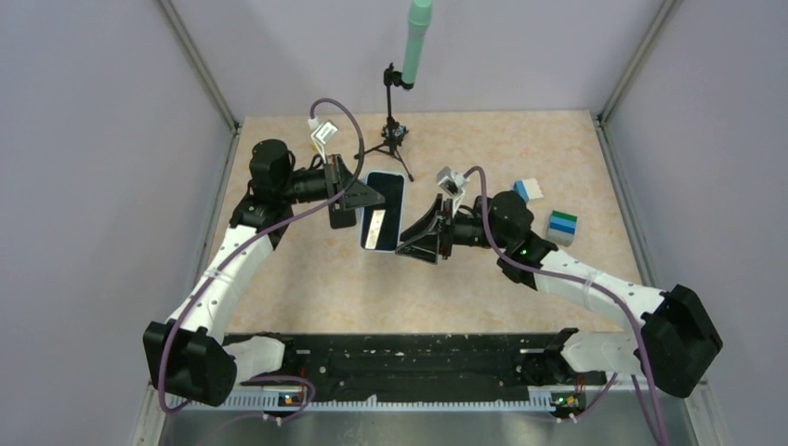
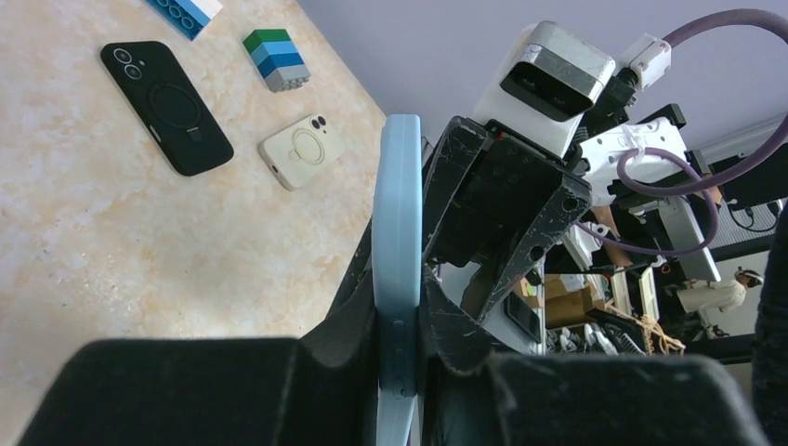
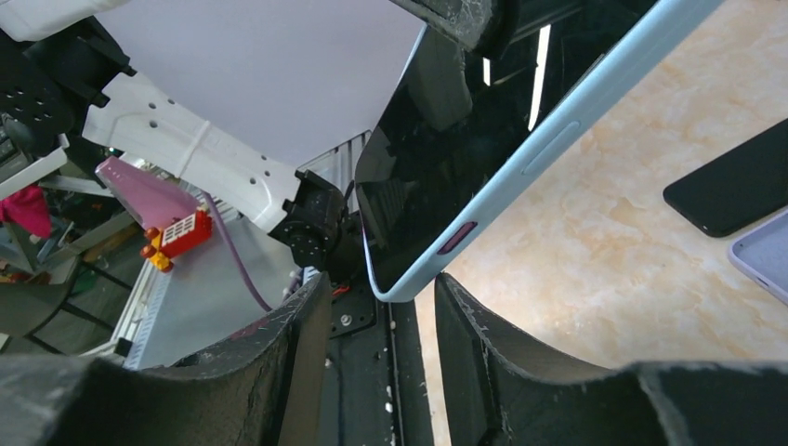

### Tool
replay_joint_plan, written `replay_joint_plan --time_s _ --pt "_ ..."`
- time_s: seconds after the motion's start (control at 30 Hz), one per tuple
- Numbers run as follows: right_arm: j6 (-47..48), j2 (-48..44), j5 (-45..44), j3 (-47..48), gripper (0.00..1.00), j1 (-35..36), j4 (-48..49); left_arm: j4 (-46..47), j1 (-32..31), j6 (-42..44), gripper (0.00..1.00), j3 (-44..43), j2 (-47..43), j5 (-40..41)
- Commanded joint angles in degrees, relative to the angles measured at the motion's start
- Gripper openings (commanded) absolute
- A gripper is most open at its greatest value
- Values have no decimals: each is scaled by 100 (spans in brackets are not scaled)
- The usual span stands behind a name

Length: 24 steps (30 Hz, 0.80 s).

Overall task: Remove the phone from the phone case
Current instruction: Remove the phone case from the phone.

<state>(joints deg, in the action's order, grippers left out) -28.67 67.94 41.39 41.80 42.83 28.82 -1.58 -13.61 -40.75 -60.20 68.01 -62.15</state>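
The phone (image 1: 383, 212), dark screen up, sits in a light blue phone case (image 2: 400, 214) and is held tilted above the table. My left gripper (image 1: 358, 200) is shut on one long edge of the case, and the left wrist view shows its fingers (image 2: 446, 325) pressed on both sides. My right gripper (image 1: 418, 243) stands open at the phone's near lower corner. In the right wrist view that corner of the case (image 3: 558, 149) pokes between the fingertips (image 3: 316, 297), with a gap on the left side. The screen (image 3: 437, 158) reflects light.
On the table lie a black phone case (image 2: 167, 107), a cream phone case (image 2: 299, 151) and stacked toy blocks (image 1: 561, 226), (image 1: 528, 190). A small tripod (image 1: 395, 130) with a green microphone (image 1: 416, 42) stands at the back. A dark phone (image 3: 734, 181) lies by a lilac case (image 3: 767, 255).
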Motion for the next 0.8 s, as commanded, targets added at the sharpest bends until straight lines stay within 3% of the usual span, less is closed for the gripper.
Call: replay_joint_plan --time_s 0.0,0.17,0.47,0.63,0.77 --pt "75 172 69 336 43 123 307 372 -32 22 0 -102 -201 -221" --pt "360 313 241 513 28 163 181 299 -37 35 0 -113 -129 -269" --pt "1943 350 472 1052 18 378 -1074 207 -58 -683 0 -237 79 -298" --pt "3372 443 -607 1682 15 954 -2367 188 -63 -1208 0 -311 350 -523" --pt "3700 556 -1429 1839 13 1179 -2545 176 -63 -1320 0 -330 405 -455"
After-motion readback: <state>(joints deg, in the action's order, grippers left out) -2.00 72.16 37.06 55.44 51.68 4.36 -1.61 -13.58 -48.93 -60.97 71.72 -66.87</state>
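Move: The left hand already holds the phone in its light-blue case, its middle about 3 cm back and 2 cm right, level. The case's near right corner is just beyond the right fingertips, about 2 cm left and 1 cm back, level. From the right hand, the lavender case lies roughly 16 cm ahead and 8 cm left, the black phone 15 cm ahead and 16 cm left, both some 25 cm below. Right hand dips, half-closes at the case's near corner, then pushes about 3 cm left, slightly back, tilting 20 degrees. ##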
